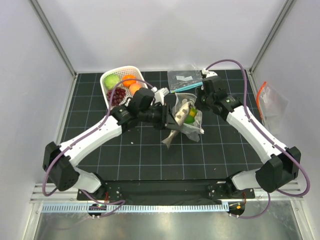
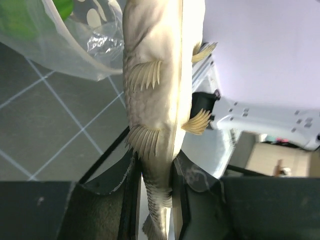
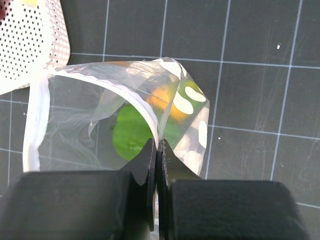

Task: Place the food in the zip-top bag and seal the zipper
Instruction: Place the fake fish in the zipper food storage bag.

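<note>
My left gripper (image 1: 170, 117) is shut on a grey-beige toy fish (image 1: 172, 134), clamped on its narrow part near the tail (image 2: 156, 190). The fish's body (image 2: 155, 75) reaches out toward the zip-top bag (image 1: 194, 122). My right gripper (image 1: 201, 100) is shut on the bag's mouth edge (image 3: 157, 150) and holds it up and open. The bag's white-dotted plastic (image 3: 192, 100) holds a green piece (image 3: 131, 135) and an orange-yellow piece (image 3: 162, 100). The zipper strip (image 3: 36, 120) curves round the open mouth.
A white basket (image 1: 106, 85) at the back left holds a pale green fruit (image 1: 112, 80), two orange pieces (image 1: 129, 80) and purple grapes (image 1: 117, 96). A small clear bag with a teal strip (image 1: 182, 76) lies behind. A bag with an orange strip (image 1: 270, 102) lies far right.
</note>
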`<action>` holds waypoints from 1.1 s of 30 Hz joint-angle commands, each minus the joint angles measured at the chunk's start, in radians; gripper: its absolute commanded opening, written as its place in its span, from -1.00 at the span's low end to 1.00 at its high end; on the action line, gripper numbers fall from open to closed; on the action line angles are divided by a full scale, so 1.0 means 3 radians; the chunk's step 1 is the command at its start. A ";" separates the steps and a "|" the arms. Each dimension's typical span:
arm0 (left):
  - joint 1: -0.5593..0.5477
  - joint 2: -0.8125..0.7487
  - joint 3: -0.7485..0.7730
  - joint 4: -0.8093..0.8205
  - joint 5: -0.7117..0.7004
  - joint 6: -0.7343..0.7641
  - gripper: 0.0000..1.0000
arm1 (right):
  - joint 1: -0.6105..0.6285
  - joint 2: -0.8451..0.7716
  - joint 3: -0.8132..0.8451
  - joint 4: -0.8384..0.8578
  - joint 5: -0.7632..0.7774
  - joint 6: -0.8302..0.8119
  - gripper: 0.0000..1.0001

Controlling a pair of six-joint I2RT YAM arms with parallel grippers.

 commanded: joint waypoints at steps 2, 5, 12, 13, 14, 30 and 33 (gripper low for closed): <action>0.0009 0.0321 0.0360 0.0217 0.0221 -0.0551 -0.99 | -0.0011 -0.0224 -0.0047 0.0177 0.0131 0.0023 -0.98; 0.0014 0.0439 0.0513 0.0207 0.0063 -0.0664 -0.99 | -0.0011 -0.0245 -0.0077 0.0193 0.0120 0.0039 -0.98; 0.0009 0.0848 0.0856 -0.0156 -0.0172 -0.0859 -0.85 | -0.0011 -0.0347 -0.0139 0.0208 0.0233 0.0023 -0.98; 0.0019 0.0879 0.0881 -0.0207 -0.0203 -0.0859 -0.82 | -0.0016 -0.0362 -0.0179 0.0228 0.0223 0.0044 -0.99; 0.0029 0.0904 0.0912 -0.0238 -0.0274 -0.0839 -0.81 | -0.0011 -0.0378 -0.0200 0.0269 0.0207 0.0049 -0.98; 0.0157 0.1140 0.1592 -0.0749 -0.0300 -0.0338 1.00 | -0.0011 -0.0429 -0.0389 0.0443 0.0018 0.0197 -0.98; 0.0167 0.1058 0.1755 -0.1061 -0.0448 -0.0042 1.00 | -0.0011 -0.0434 -0.0400 0.0443 0.0013 0.0212 -0.98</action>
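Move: The left hand already holds the fake fish near its tail. The bag's open mouth lies about 9 cm ahead of this hand, 6 cm to its right and 7 cm below. The green pepper inside is some 12 cm ahead, 8 cm right and 14 cm down; the basket is roughly 23 cm ahead, 20 cm left and 19 cm lower. The right hand still pinches the rim, with the mouth's middle about 4 cm back, 5 cm left and 4 cm below. Left hand carries the fish forward about 8 cm, slightly right, into the right-held bag's mouth, then opens wide. ##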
